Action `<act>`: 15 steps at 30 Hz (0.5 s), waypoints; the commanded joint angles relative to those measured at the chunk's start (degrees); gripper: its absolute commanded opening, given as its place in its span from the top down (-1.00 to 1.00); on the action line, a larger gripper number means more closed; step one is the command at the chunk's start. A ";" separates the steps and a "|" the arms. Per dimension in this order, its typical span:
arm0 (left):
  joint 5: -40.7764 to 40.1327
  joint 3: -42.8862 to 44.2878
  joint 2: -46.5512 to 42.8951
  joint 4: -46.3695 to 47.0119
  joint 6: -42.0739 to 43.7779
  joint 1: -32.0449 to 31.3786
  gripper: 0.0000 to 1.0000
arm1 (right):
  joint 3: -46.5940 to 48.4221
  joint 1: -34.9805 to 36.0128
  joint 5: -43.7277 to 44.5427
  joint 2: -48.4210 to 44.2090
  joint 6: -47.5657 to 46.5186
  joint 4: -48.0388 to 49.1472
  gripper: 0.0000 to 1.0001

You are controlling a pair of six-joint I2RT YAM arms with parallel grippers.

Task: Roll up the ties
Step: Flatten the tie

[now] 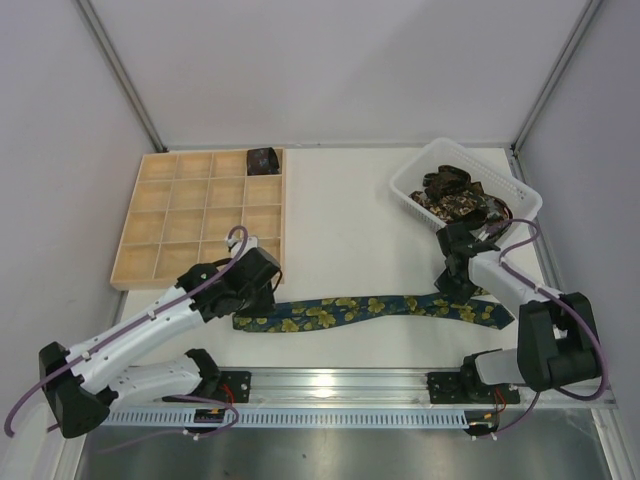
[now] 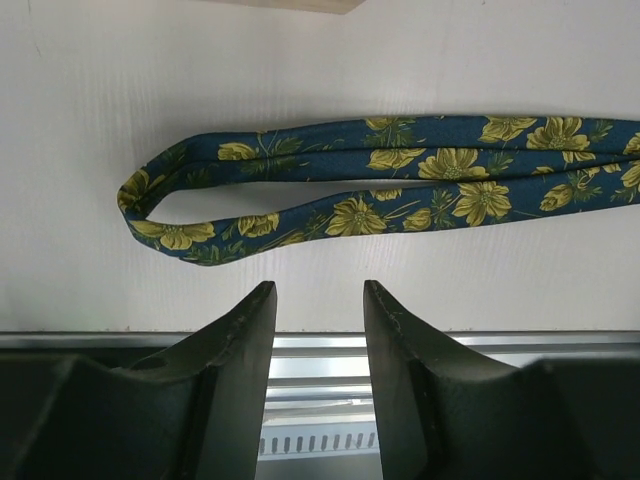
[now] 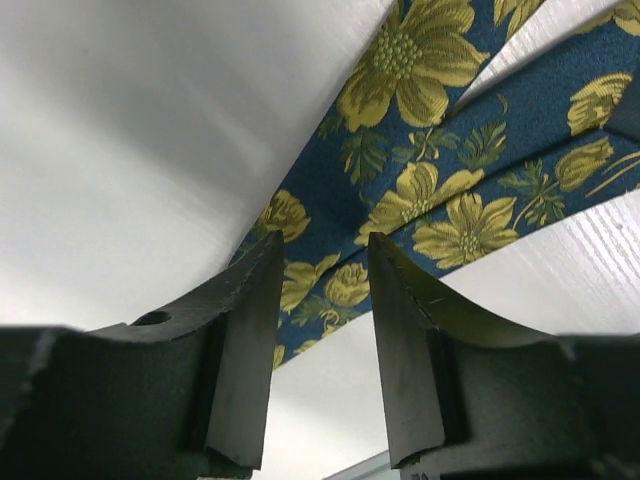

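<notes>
A navy tie with yellow-green flowers lies folded double across the near part of the table. Its folded loop end is at the left. My left gripper hovers at that end; in the left wrist view its tips stand open just short of the tie, nothing between them. My right gripper is over the tie's right portion. In its own view the jaws stand open just above the flowered fabric. More dark ties lie in the basket.
A white slotted basket stands at the back right, close behind my right arm. A pale wooden grid tray sits at the left, with a rolled dark tie in its far right cell. A metal rail runs along the near edge.
</notes>
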 commanded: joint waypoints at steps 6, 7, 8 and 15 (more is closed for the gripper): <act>-3.11 3.18 1.94 5.26 9.58 0.28 0.10 | -0.10 -1.46 1.39 4.26 1.36 2.45 0.49; -3.11 3.01 1.94 5.71 10.89 0.28 0.10 | -0.18 -1.55 1.47 4.44 1.45 2.18 0.52; -3.11 2.92 1.94 6.15 11.34 0.28 0.10 | -0.18 -1.55 1.65 4.61 1.71 2.01 0.55; -3.11 1.60 1.59 8.87 14.86 0.28 0.10 | 2.01 -1.55 3.58 4.00 3.91 -1.94 1.00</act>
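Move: The doubled tie lies right beneath the right fingertips, about 2 cm down; the tie's right end is roughly 13 cm to the right and 5 cm nearer the robot, and the white basket's middle is some 24 cm ahead, 3 cm right. From the left hand, the tie's left loop is about 3 cm ahead, 8 cm left and 12 cm below, with the wooden tray's middle roughly 27 cm ahead and 17 cm left. Lower the right gripper a little over 1 cm onto the tie and, staying there, shut the half-open fingers completely, pinching the cloth. Meanwhile ease the empty left gripper forward about 2.5 cm and slightly right, rising a touch, its fingers still half open; turn it roughly 10 degrees clockwise and swing its fingertips outward. ##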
